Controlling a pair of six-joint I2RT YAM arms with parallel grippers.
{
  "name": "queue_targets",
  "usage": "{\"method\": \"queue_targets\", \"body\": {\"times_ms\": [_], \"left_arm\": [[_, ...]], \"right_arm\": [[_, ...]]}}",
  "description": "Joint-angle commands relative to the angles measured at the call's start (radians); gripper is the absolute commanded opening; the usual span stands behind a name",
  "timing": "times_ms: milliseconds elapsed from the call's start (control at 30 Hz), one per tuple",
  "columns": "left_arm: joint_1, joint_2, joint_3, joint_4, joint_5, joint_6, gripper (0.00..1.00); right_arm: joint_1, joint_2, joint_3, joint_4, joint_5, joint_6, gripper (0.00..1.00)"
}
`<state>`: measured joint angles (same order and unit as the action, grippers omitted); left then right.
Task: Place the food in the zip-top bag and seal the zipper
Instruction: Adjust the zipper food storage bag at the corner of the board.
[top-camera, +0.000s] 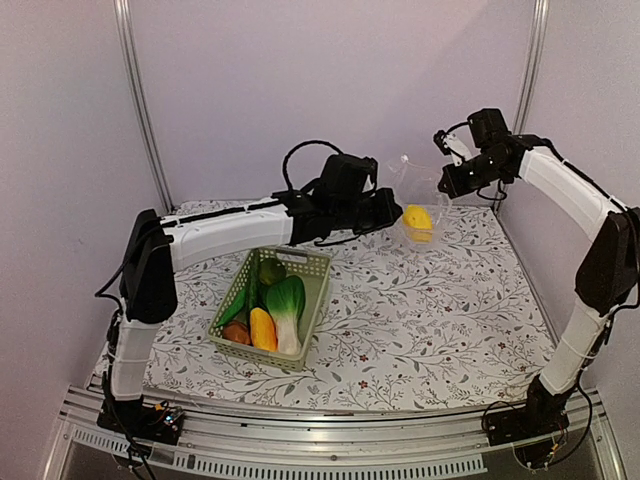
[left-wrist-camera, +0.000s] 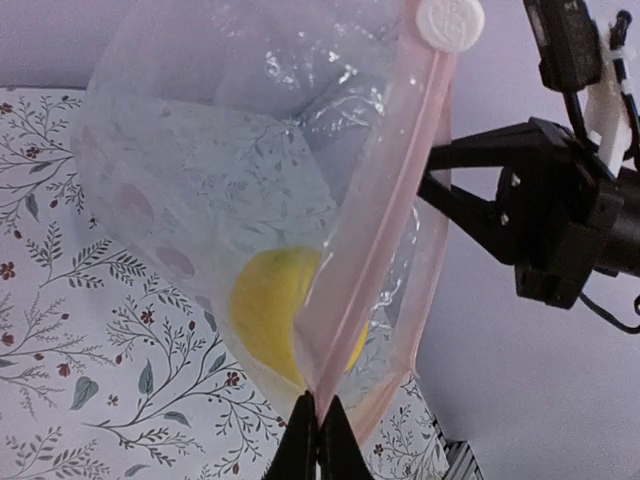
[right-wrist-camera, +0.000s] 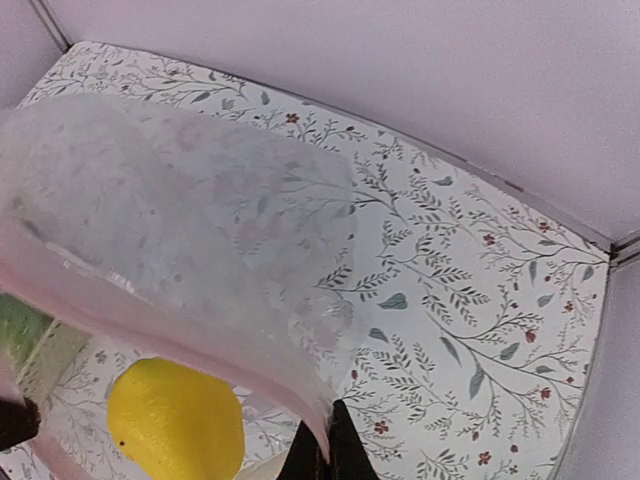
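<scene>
The clear zip-top bag (top-camera: 418, 205) hangs at the back of the table between both arms, with a yellow lemon (top-camera: 418, 218) inside. My left gripper (left-wrist-camera: 318, 425) is shut on the pinkish zipper (left-wrist-camera: 375, 190) at one end of the bag's mouth; the lemon (left-wrist-camera: 265, 310) shows through the plastic. My right gripper (right-wrist-camera: 328, 445) is shut on the zipper (right-wrist-camera: 170, 325) at the other end, the lemon (right-wrist-camera: 175, 420) below it. More food lies in the pale green basket (top-camera: 312, 300): bok choy (top-camera: 288, 305), an orange-yellow piece (top-camera: 262, 328), a green lime (top-camera: 272, 270), a cucumber (top-camera: 246, 300) and a reddish-brown round one (top-camera: 236, 333).
The floral cloth (top-camera: 440, 320) covers the table. White walls and metal corner posts (top-camera: 140, 100) close in the back and sides. The right arm's black wrist (left-wrist-camera: 560, 220) is close beside the bag in the left wrist view.
</scene>
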<state>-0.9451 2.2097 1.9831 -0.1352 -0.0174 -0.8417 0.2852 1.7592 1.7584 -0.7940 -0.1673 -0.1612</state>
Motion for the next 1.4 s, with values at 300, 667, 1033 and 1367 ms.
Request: {"method": "queue_targets", "body": {"times_ms": [300,667,1033,1367], "left_arm": [[-0.012,0.108,0.272,-0.1,-0.039,0.012,0.0],[-0.034,0.141,0.333,0.056,0.041,0.056,0.0],[0.002,0.184,0.386,0.045,-0.023,0.025,0.0],[0.06,0.338,0.512,0.069,0.021,0.018,0.0]], "right_arm": [[-0.014,-0.028,0.106,0.011,0.229,-0.066,0.0],[-0.019,-0.044,0.075,0.006,0.107,-0.044,0.0],[-0.067,-0.019,0.151,0.006,0.139,-0.043,0.0],[-0.044,-0.065,0.08,-0.037,-0.135,-0.076,0.0]]}}
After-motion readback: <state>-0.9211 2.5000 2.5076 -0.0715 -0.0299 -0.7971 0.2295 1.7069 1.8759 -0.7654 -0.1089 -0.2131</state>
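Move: The bag hangs open between the hands, its middle about 4 cm ahead of the left hand, 5 cm to its right and 5 cm lower; from the right hand it lies some 3 cm back, 4 cm left and 7 cm down. The yellow food inside sits about 3 cm ahead, 4 cm right and 8 cm below the left hand. The basket is roughly 14 cm back, 26 cm left and 22 cm below the left hand. Both hands keep pinching the bag's rims and lift about 8 cm and rightward, the left also forward. ##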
